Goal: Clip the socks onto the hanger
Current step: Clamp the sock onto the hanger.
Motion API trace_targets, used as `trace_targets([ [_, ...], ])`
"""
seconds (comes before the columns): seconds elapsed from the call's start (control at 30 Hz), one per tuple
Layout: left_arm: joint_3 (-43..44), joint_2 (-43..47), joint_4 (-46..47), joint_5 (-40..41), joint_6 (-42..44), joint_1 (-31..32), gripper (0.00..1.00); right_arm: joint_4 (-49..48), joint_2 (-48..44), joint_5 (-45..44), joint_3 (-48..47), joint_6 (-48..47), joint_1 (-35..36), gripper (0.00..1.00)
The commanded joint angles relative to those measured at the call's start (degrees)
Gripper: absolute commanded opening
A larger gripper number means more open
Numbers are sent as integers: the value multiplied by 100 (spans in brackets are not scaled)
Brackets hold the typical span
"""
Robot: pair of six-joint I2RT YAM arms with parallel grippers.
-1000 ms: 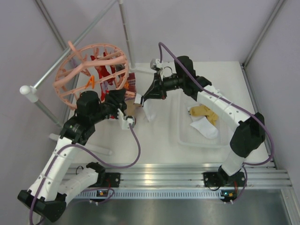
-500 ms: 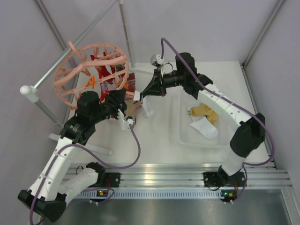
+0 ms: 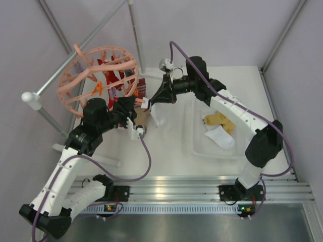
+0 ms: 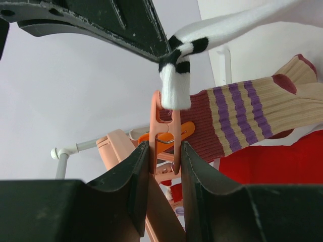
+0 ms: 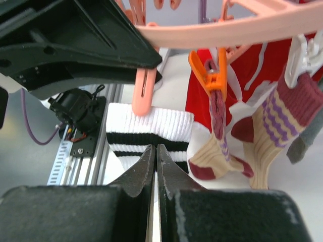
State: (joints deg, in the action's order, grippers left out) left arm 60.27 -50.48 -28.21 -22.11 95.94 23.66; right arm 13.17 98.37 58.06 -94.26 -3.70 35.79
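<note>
My left gripper (image 4: 164, 148) is shut on a peach-pink clip (image 4: 164, 128) of the hanger (image 3: 96, 75), squeezing its legs between the fingers. My right gripper (image 5: 156, 148) is shut on the striped cuff of a white sock with black stripes (image 5: 151, 126). It holds the cuff's edge up against that clip's tip (image 5: 144, 91). Whether the cuff is inside the clip's mouth I cannot tell. In the top view the white sock (image 3: 157, 119) hangs below the right gripper (image 3: 151, 104), right beside the left gripper (image 3: 135, 103). A maroon-and-beige sock (image 4: 242, 121) and red socks (image 5: 252, 70) hang clipped on the hanger.
An orange clip (image 5: 214, 75) holds a patterned sock just right of the pink clip. A white tray (image 3: 199, 146) at the right holds a mustard sock (image 3: 218, 120) and a white sock (image 3: 222, 136). The grey metal rail (image 3: 86, 43) carries the hanger at the back left.
The right arm has moved slightly left and back, bringing the white sock closer to the clip. The left arm has stayed put.
</note>
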Motion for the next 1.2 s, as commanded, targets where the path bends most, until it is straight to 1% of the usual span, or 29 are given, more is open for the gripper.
trace_targets([
  [0.0,-112,12,-45,-575,-111,42,0,-104,77,21,-435,-200,200,0],
  [0.17,-121,38,-80,-584,-93,42,0,37,148,-41,-523,-297,253,0],
  [0.53,-200,73,-36,-602,-102,42,0,-86,201,-67,-647,-210,297,0],
  [0.6,-209,100,-27,-610,-137,42,7,-86,192,-84,-620,-210,297,0],
  [0.63,-217,126,-18,-610,-137,42,17,-86,183,-85,-620,-210,297,0],
  [0.7,-252,152,-1,-610,-137,42,26,-95,192,-85,-611,-210,297,0],
  [0.73,-244,170,-1,-619,-146,42,35,-95,174,-85,-603,-210,288,0],
  [0.87,-244,196,17,-628,-216,42,45,-148,183,-93,-611,-175,297,0],
  [1.0,-261,258,43,-654,-313,42,50,-201,183,-85,-603,-139,297,0],
  [1.1,-244,345,52,-733,-470,42,57,-209,183,-93,-585,-148,288,0],
  [1.17,-209,424,17,-803,-576,42,60,-227,183,-93,-567,-157,288,0],
])
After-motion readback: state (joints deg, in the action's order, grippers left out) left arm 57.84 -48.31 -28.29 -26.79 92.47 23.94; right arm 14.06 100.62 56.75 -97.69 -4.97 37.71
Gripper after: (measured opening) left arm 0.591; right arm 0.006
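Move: The left hand still squeezes the empty pink clip at the hanger's rim, the clip's middle some 2 cm to its right and 1 cm back, about level. From the right hand, which holds the white striped sock by its cuff, this clip lies about 4 cm left, 1 cm back and 1 cm higher. The maroon-and-tan sock hangs some 6 cm ahead, 3 cm left and 11 cm below the right hand. Leftward, about 1.5 cm, the right hand feeds the white sock's cuff into the mouth of the pink clip while the left hand holds that clip squeezed; it then stays there, fingers shut on the sock. Only afterwards do the left fingers spread, from a third to over half open, letting go of the clip as the hand eases about 2 cm back, with a little down and right. ##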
